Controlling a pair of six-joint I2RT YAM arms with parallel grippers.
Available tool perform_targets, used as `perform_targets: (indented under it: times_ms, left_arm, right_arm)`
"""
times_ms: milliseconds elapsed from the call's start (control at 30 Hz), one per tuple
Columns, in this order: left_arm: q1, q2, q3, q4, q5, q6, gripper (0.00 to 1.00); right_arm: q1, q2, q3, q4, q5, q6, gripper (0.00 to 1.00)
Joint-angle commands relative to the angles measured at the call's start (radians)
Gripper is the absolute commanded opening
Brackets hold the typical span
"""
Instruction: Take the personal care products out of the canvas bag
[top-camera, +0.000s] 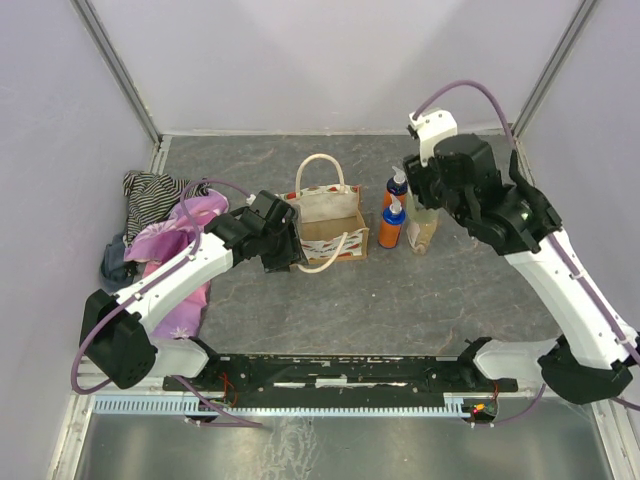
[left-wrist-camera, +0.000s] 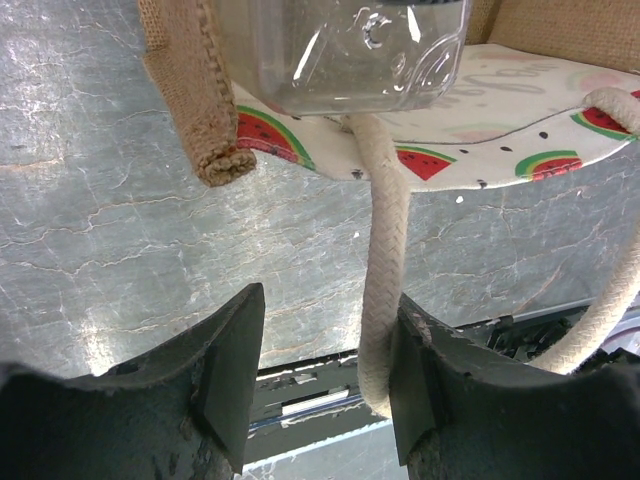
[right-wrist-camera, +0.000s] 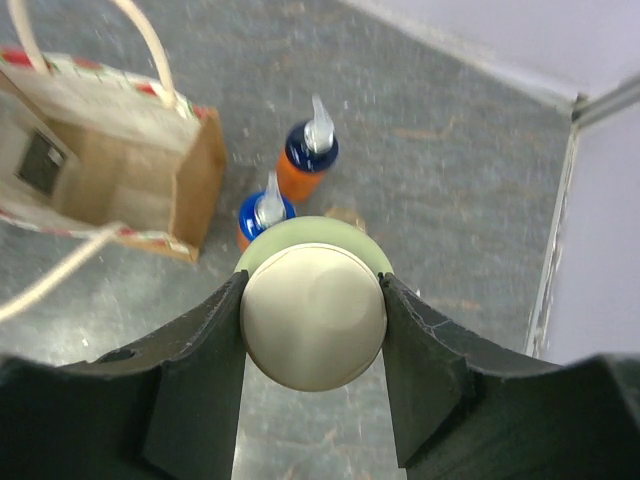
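The canvas bag (top-camera: 328, 208) stands mid-table with its mouth open and one rope handle (left-wrist-camera: 385, 250) hanging forward. My left gripper (top-camera: 284, 248) (left-wrist-camera: 328, 300) is open at the bag's left side, and the rope lies against its right finger (left-wrist-camera: 415, 370). A clear bottle (left-wrist-camera: 340, 45) shows at the bag's watermelon-printed edge (left-wrist-camera: 450, 140). My right gripper (top-camera: 425, 203) (right-wrist-camera: 313, 285) is shut on the cream cap of a beige bottle (right-wrist-camera: 313, 315) (top-camera: 424, 232), right of the bag (right-wrist-camera: 120, 160). Two orange pump bottles (top-camera: 397, 190) (top-camera: 391, 226) (right-wrist-camera: 305, 160) (right-wrist-camera: 262, 215) stand between the bag and that bottle.
A striped cloth (top-camera: 150, 190), a pink cloth (top-camera: 180, 245) and a dark blue cloth (top-camera: 112, 262) are piled at the left wall. White enclosure walls close in the back and both sides. A black rail (top-camera: 330, 372) runs along the near edge.
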Motion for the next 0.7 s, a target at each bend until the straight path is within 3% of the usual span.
perform_targets:
  times_ms: [0, 333, 667]
  left_arm:
    - [-0.004, -0.019, -0.007, 0.034, 0.016, -0.016, 0.56]
    - [-0.003, -0.089, 0.009, 0.046, -0.033, -0.042, 0.55]
    - [-0.004, -0.129, 0.006, 0.037, -0.03, -0.055, 0.56]
  right_arm:
    - [-0.019, -0.106, -0.152, 0.129, 0.02, 0.043, 0.38]
    - [-0.053, -0.21, -0.585, 0.351, 0.047, 0.17, 0.37]
    - [-0.097, -0.07, -0.718, 0.524, 0.037, 0.289, 0.36]
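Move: The right hand, already holding the white-lidded jar, has its free spot on the table about 36 cm below and 3 cm to the right. From that hand the clear bottle stands 7 cm ahead, 6 cm right; the near blue-capped pump 8 cm ahead, 2 cm left; the far pump 16 cm straight ahead, all with middles some 28 cm below. From the left hand, the clear container in the canvas bag lies roughly 10 cm straight ahead, slightly lower. Straight down, mostly, the right hand lowers the white-lidded jar about 20 cm and some 3 cm to the right, towards the bare table just nearer than the clear bottle, slowing near the end; it keeps its grip while the wrist tips down and turns slightly clockwise. The left hand lifts about 3 cm with its fingers still open, the rope handle staying against one fingertip. ##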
